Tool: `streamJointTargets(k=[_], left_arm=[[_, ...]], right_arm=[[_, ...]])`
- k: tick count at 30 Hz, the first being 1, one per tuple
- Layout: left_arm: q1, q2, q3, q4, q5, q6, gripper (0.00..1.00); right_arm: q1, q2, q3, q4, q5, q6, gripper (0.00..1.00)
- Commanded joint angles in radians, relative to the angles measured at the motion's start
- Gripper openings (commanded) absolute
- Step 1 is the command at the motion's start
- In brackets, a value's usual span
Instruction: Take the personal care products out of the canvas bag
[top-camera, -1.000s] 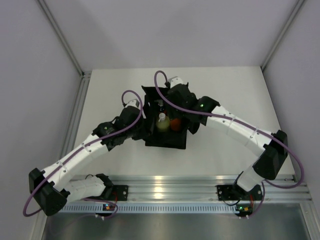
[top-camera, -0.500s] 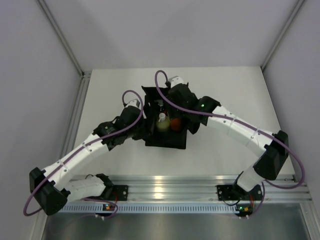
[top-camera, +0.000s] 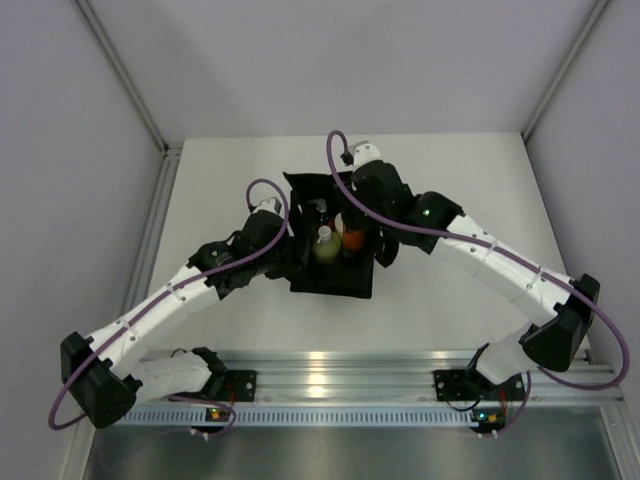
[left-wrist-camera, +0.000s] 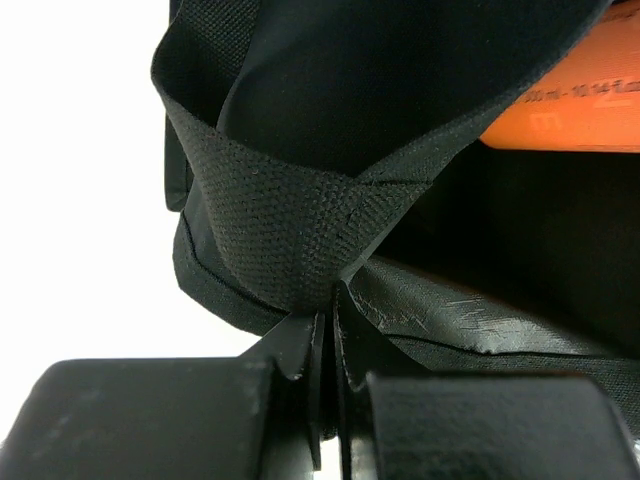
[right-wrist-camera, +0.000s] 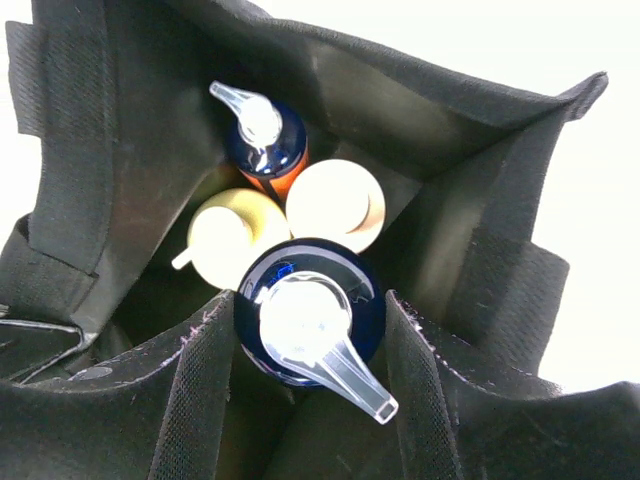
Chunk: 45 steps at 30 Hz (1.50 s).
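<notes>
The black canvas bag (top-camera: 330, 275) stands mid-table with its mouth open. In the right wrist view my right gripper (right-wrist-camera: 310, 322) is shut on an orange bottle (right-wrist-camera: 312, 322) with a dark blue cap and clear pump, one finger (right-wrist-camera: 190, 400) on each side. Below it in the bag are a second orange bottle (right-wrist-camera: 268, 140), a yellow-green one (right-wrist-camera: 238, 235) and a beige cylinder (right-wrist-camera: 335, 205). My left gripper (left-wrist-camera: 325, 315) is shut on the bag's left rim fabric (left-wrist-camera: 290, 230), at the bag's left side (top-camera: 292, 255) in the top view.
The bag's black strap handles (right-wrist-camera: 70, 150) hang along its walls. White table (top-camera: 450, 290) surrounds the bag, bounded by grey walls and a metal rail (top-camera: 330, 365) at the near edge.
The right arm has swung to the right and its wrist has risen a little, with the gripped orange bottle in it. The left arm and bag have stayed put.
</notes>
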Motion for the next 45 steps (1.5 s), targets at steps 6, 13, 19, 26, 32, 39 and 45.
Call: streamJointTargets(k=[6, 13, 19, 26, 32, 39, 45], left_arm=[[0.004, 0.024, 0.017, -0.021, -0.063, 0.024, 0.00], [0.004, 0.025, 0.024, -0.021, -0.072, 0.025, 0.00], [0.004, 0.024, 0.030, -0.022, -0.084, 0.029, 0.00], [0.003, 0.025, 0.028, -0.021, -0.086, 0.026, 0.00], [0.004, 0.018, 0.028, -0.022, -0.095, 0.028, 0.00], [0.004, 0.022, 0.030, -0.022, -0.094, 0.028, 0.00], [0.004, 0.021, 0.027, -0.022, -0.095, 0.028, 0.00]], right_arm=[[-0.010, -0.094, 0.096, 0.090, -0.005, -0.036, 0.00], [-0.005, -0.126, 0.142, 0.089, -0.040, -0.065, 0.00], [0.003, -0.135, 0.168, 0.090, -0.094, -0.090, 0.00], [0.012, -0.143, 0.211, 0.078, -0.134, -0.122, 0.00], [0.015, -0.147, 0.251, 0.073, -0.152, -0.114, 0.00], [0.013, -0.163, 0.264, 0.062, -0.151, -0.111, 0.00], [0.015, -0.178, 0.274, 0.064, -0.139, -0.105, 0.00]])
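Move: The right hand already holds the orange pump bottle by its neck, the bottle's middle some 6 cm straight below. The green bottle stands level with that hand, about 6 cm left and 12 cm below. At similar depth, the cream-lidded jar is about 5 cm ahead and 2 cm left, the blue-capped pump bottle 6 cm ahead and 7 cm left. From the left hand, the orange bottle is about 12 cm right, 5 cm ahead, roughly level. Upward, by about 12 cm, the right arm draws the orange pump bottle by its neck out of the packed bottles towards the bag's mouth, easing back some 3 cm as it climbs. The wrist tips its fingers up, lifts its left side and swings counter-clockwise, about 10 degrees each, grip unchanged. The left hand stays put, still pinching the bag's left edge. ##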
